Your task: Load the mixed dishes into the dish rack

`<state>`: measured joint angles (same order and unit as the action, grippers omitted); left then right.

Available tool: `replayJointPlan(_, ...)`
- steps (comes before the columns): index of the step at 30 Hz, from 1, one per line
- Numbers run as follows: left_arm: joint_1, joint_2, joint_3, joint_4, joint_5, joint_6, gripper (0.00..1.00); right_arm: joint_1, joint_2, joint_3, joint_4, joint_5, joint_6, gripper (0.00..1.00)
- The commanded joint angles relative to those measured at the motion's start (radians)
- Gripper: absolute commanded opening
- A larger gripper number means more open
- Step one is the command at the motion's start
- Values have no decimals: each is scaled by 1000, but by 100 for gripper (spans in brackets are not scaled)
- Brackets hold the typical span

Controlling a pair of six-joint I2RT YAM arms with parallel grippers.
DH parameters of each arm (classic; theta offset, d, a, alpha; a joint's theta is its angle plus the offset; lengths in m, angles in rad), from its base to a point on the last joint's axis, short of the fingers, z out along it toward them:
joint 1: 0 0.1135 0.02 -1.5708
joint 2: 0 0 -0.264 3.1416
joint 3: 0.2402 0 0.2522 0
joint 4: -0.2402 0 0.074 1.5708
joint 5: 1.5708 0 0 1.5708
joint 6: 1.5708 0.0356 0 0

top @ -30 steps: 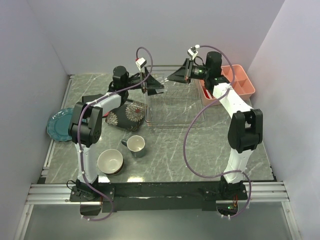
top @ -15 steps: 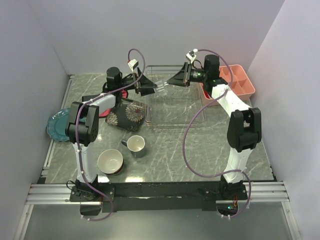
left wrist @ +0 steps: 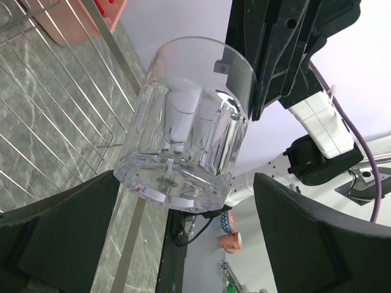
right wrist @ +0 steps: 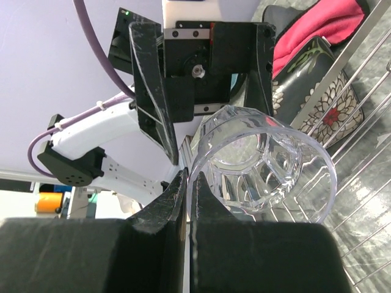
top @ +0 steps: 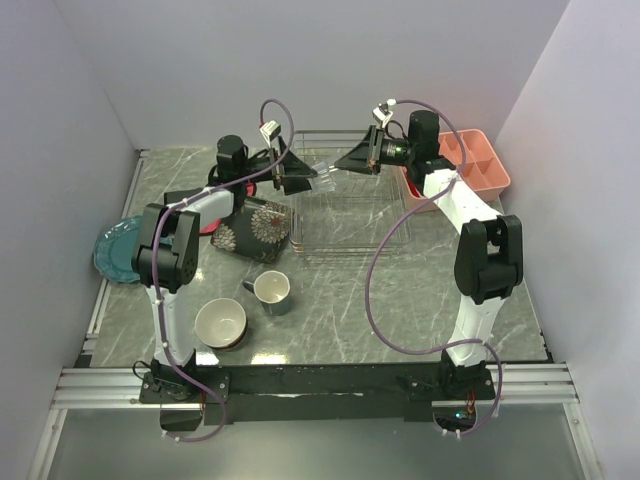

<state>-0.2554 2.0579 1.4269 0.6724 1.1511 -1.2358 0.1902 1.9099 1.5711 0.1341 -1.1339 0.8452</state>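
Note:
A clear ribbed glass [top: 325, 168] hangs tilted above the silver wire dish rack [top: 350, 215]. My right gripper [right wrist: 188, 177] is shut on the glass's rim [right wrist: 263, 165]. My left gripper [left wrist: 186, 183] is open, its fingers standing wide on either side of the glass's base [left wrist: 189, 128] without touching it. On the table lie a square dark flowered plate [top: 255, 228], a round blue plate [top: 118, 250], a grey-blue mug [top: 271, 291] and a dark cream-lined bowl [top: 220, 323].
A pink compartment tray [top: 480, 165] stands to the right of the rack, under my right arm. A red-pink cloth [right wrist: 317, 27] lies behind the flowered plate. Walls close in the table on three sides.
My left gripper has moved slightly to the left, still astride the glass's base, and its jaws have spread wider. The right gripper has kept the glass by its rim over the rack.

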Motion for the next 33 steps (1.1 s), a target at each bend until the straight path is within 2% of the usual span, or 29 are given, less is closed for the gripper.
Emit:
replayJointPlan(1,-18,-45,32,-3,-4,36,97,9,-14,67,41,-10,9,0)
replayJointPlan(8,-28,-38,40,18,1,36,98,6,-32,33,53,-4,14,0)
replayJointPlan(15,-24,-41,35,42,12,32,77,6,-8,27,3,11,-30,0)
replayJointPlan(17,-19,-48,29,32,2,36,77,2,-2,30,-54,16,-63,6)
replayJointPlan(20,-4,-67,23,-23,-34,87,70,-20,-8,12,-125,23,-138,14)
replayJointPlan(23,11,-87,14,-68,-56,153,63,-31,-14,-28,-148,31,-156,13)
replayJointPlan(26,15,-90,15,-69,-45,174,57,-31,-11,-33,-168,48,-178,25)
replayJointPlan(27,15,-91,17,-74,-47,185,56,-32,-8,-29,-172,49,-187,34)
replayJointPlan(29,16,-97,23,-118,-54,205,55,-37,-9,-4,-226,63,-245,40)
replayJointPlan(30,16,-100,33,-147,-65,254,52,-49,-20,6,-255,69,-267,44)
replayJointPlan(33,27,-111,55,-305,-94,390,51,-105,-64,20,-343,88,-342,47)
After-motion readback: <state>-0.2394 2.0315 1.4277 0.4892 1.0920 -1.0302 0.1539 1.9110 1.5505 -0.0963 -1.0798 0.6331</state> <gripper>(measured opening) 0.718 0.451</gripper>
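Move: The clear glass is still pinched by its rim in my right hand, its middle about 5 cm to that hand's left and 3 cm below. From my open left hand its middle lies about 4 cm to the right and 1 cm ahead, level, the base already between the fingertips. The dish rack's middle is some 9 cm right of my left hand, 6 cm ahead and 18 below; the flowered dish is 16 cm left, 2 cm back and 20 below. I ease my left hand about 1 cm right to take the glass base deeper, then close its fingers partway until they grip the base, sinking slightly before drawing forward and left. Meanwhile my right fingers open to about half and let go of the rim as that hand drops some 4 cm and backs 2 cm to the right. ##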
